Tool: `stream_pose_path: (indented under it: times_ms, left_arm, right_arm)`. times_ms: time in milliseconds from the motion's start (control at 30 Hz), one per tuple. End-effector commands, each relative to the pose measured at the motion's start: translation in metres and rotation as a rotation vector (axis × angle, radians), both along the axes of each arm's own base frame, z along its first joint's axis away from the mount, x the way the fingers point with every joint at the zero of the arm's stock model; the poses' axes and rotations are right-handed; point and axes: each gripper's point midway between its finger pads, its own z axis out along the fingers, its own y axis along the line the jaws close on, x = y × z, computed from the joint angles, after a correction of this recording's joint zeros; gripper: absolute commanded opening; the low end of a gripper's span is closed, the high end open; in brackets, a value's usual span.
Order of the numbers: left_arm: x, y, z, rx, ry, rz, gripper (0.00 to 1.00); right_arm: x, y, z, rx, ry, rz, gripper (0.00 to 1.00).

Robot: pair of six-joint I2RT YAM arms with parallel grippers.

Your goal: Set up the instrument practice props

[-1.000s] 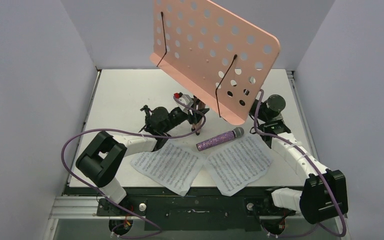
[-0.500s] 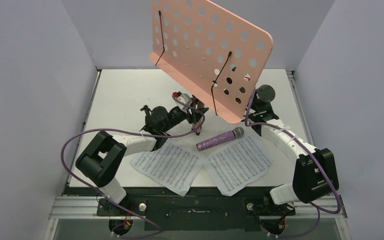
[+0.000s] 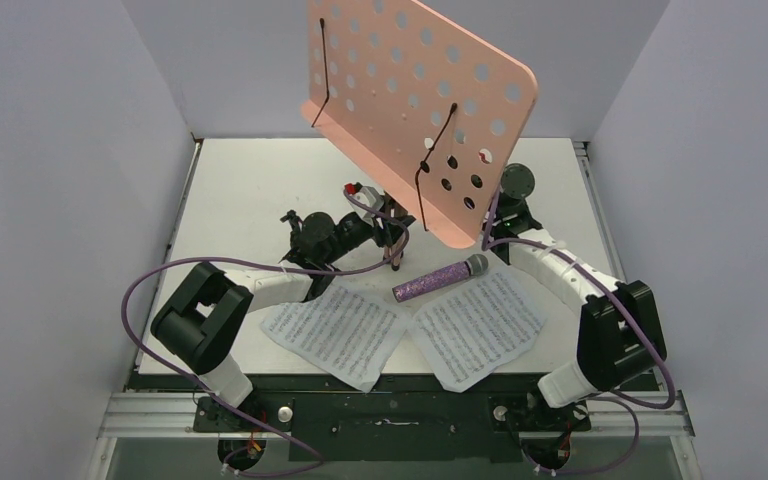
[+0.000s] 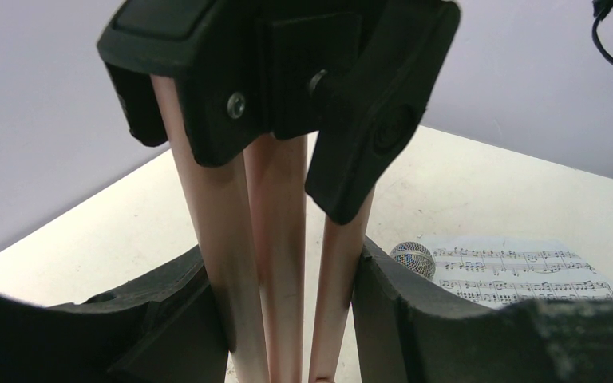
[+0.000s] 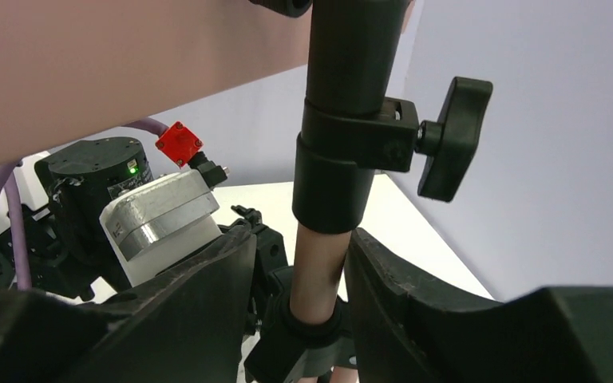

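Note:
The pink perforated music stand (image 3: 410,90) stands tilted over the table's middle. My left gripper (image 3: 388,238) is shut on its folded pink tripod legs (image 4: 275,239) near the table. My right gripper (image 5: 303,247) is hidden under the stand's desk in the top view; its jaws are open on either side of the pink pole (image 5: 319,271), just below the black clamp collar (image 5: 343,167). The purple glitter microphone (image 3: 440,279) lies along the back edge of the two white sheet-music pages (image 3: 338,330) (image 3: 480,325). A small black shape (image 3: 298,224) beside my left wrist may be the tripod mount.
White walls close in the table (image 3: 250,190) on the left, right and back. The collar's black knob (image 5: 451,136) sticks out to the right of the pole. My left arm's purple cable (image 3: 150,280) loops at the left.
My right arm has swung left and in under the stand's desk, up to the pole. The desk has turned a little to the left. The left arm has kept still.

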Motion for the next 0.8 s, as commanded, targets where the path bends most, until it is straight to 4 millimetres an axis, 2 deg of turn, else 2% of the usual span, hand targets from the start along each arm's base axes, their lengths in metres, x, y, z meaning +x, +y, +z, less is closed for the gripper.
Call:
stream_pose_path:
  times_ms: [0, 133, 333, 433, 467, 567, 667, 767]
  left_arm:
    - [-0.026, -0.002, 0.086, -0.174, -0.167, -0.086, 0.00]
    - [-0.026, -0.002, 0.086, -0.169, -0.166, -0.086, 0.00]
    - [-0.026, -0.002, 0.087, -0.164, -0.172, -0.084, 0.00]
    - [-0.026, -0.001, 0.090, -0.167, -0.176, -0.081, 0.00]
    - [-0.026, 0.000, 0.091, -0.168, -0.178, -0.082, 0.03]
    - [-0.028, 0.001, 0.095, -0.163, -0.190, -0.079, 0.27]
    - [-0.030, 0.006, 0.100, -0.132, -0.219, -0.063, 0.62]
    - [-0.033, 0.010, 0.099, -0.083, -0.239, -0.049, 0.83]
  right_arm:
    - [-0.006, 0.007, 0.026, 0.029, -0.101, 0.041, 0.42]
    - [-0.008, 0.011, 0.027, 0.029, -0.097, 0.057, 0.32]
    - [-0.009, 0.012, 0.026, 0.015, -0.096, 0.070, 0.06]
    - [-0.010, 0.011, 0.027, 0.009, -0.105, 0.067, 0.05]
    - [-0.010, 0.011, 0.027, 0.007, -0.108, 0.063, 0.05]
    - [-0.011, 0.009, 0.032, 0.007, -0.122, 0.046, 0.05]
    - [-0.010, 0.007, 0.036, 0.004, -0.135, 0.027, 0.05]
    - [-0.010, 0.005, 0.042, -0.001, -0.152, 0.018, 0.05]
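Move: The music stand's pole stands upright between the right hand's open fingers, about 1 cm to the left and level in height; its pink desk is centred some 17 cm above and roughly 3 cm ahead of that hand. The left hand still grips the folded legs right at its fingertips, with the pole's clasping spot about 12 cm straight above it. The microphone lies some 12 cm to the left hand's right, 3 cm back and 20 cm below. Right fingers close round the pole, then the left ones open off the legs, rising some 2.5 cm. ##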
